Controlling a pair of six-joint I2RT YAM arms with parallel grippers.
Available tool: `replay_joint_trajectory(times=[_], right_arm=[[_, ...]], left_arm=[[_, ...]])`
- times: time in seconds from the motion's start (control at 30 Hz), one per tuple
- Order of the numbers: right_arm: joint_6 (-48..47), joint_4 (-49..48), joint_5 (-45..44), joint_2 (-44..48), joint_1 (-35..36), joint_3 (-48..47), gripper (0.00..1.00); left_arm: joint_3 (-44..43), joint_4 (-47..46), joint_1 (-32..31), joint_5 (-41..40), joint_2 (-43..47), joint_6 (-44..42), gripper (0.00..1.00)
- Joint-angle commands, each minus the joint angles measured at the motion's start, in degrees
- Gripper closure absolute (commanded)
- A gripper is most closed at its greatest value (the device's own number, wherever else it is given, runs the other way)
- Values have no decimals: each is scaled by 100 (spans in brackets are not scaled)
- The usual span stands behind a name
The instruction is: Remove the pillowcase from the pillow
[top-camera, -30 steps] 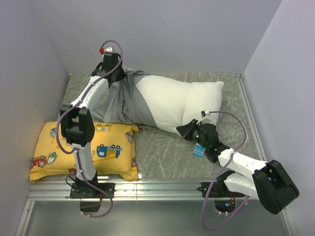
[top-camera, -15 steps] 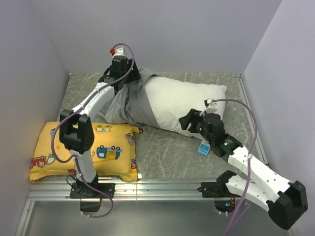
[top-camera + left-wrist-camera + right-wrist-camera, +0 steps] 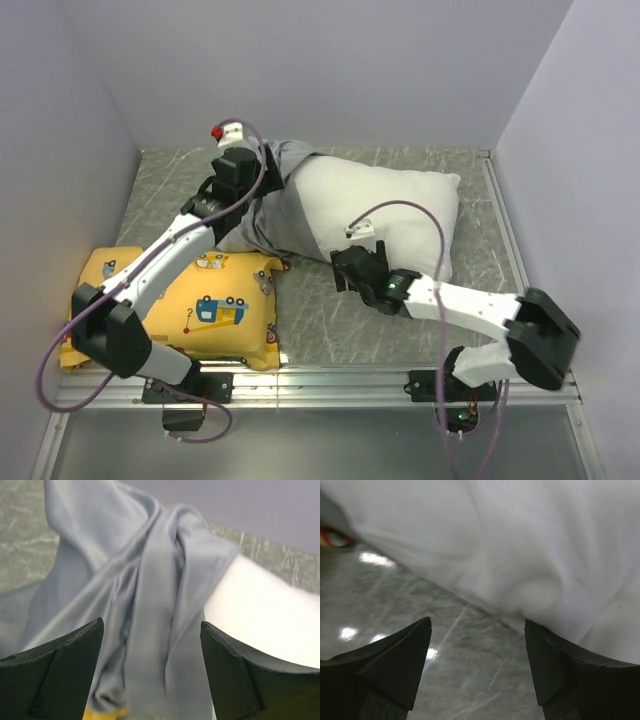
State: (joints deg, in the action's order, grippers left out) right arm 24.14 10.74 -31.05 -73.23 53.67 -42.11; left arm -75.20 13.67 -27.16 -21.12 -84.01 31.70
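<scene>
The white pillow [image 3: 390,205] lies across the back of the table, its left end still inside the bunched grey pillowcase [image 3: 275,205]. My left gripper [image 3: 252,190] hovers over the crumpled cover, open. In the left wrist view grey folds [image 3: 150,595] fill the space between the fingers [image 3: 65,665] and none is pinched; the bare pillow [image 3: 260,610] shows at the right. My right gripper [image 3: 342,270] sits at the pillow's near edge, open. In the right wrist view its gripper [image 3: 477,625] frames bare tabletop [image 3: 445,645], just below the white pillow [image 3: 520,540].
A yellow pillow with a cartoon-vehicle print [image 3: 200,305] lies at the near left, touching the grey cover's lower edge. Walls enclose the marbled table [image 3: 330,310] on the left, back and right. A metal rail [image 3: 320,385] runs along the near edge.
Both grippers have gone from shut to open, letting go of the cloth and the pillow. The right gripper turned nearly in place at the pillow's near edge. The left arm's elbow dropped toward the near left.
</scene>
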Motion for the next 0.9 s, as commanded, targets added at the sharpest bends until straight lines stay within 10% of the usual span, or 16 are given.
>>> replay_joint_trajectory(times=[0.0, 0.2, 0.27, 0.33, 0.87], right_arm=[[-15, 76, -1305, -883, 38, -736, 18], [-181, -142, -2107, -1703, -6, -1493, 35], [-305, -187, -2281, -1756, -76, -1694, 82], [-436, -187, -2300, -1695, -137, -1783, 100], [-903, 1694, -905, -112, -1296, -4939, 100]], left_arm=[[549, -303, -263, -287, 533, 301, 17], [1068, -286, -799, -577, 1008, 319, 19], [1226, -243, -852, -656, 1166, 328, 20], [1314, -233, -861, -674, 1430, 319, 20], [902, -374, -1274, -393, 2407, -261, 13]])
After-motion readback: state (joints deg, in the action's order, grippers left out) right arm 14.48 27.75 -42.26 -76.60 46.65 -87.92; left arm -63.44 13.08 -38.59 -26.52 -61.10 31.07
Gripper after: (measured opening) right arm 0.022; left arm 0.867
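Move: The pillow's near edge lies about 5 cm ahead of the open right gripper and 2 cm lower. The pillow's middle is roughly 11 cm ahead of that gripper, 6 cm to its right and 4 cm lower; the grey pillowcase, still on the pillow's left end, is some 14 cm ahead and 18 cm to its left. From the empty left gripper, the pillowcase's middle is about 17 cm below, 1 cm ahead and 2 cm right. Dip the open right gripper about 2 cm while reaching forward into the pillow's near edge, shut its fingers on the white cloth, then keep that pinch and lift steeply, some 29 cm from the lowest point, tipping the fingers up about 20 degrees. Meanwhile draw the open left gripper back about 10 cm, sinking a little at first, then rising above its starting height. ##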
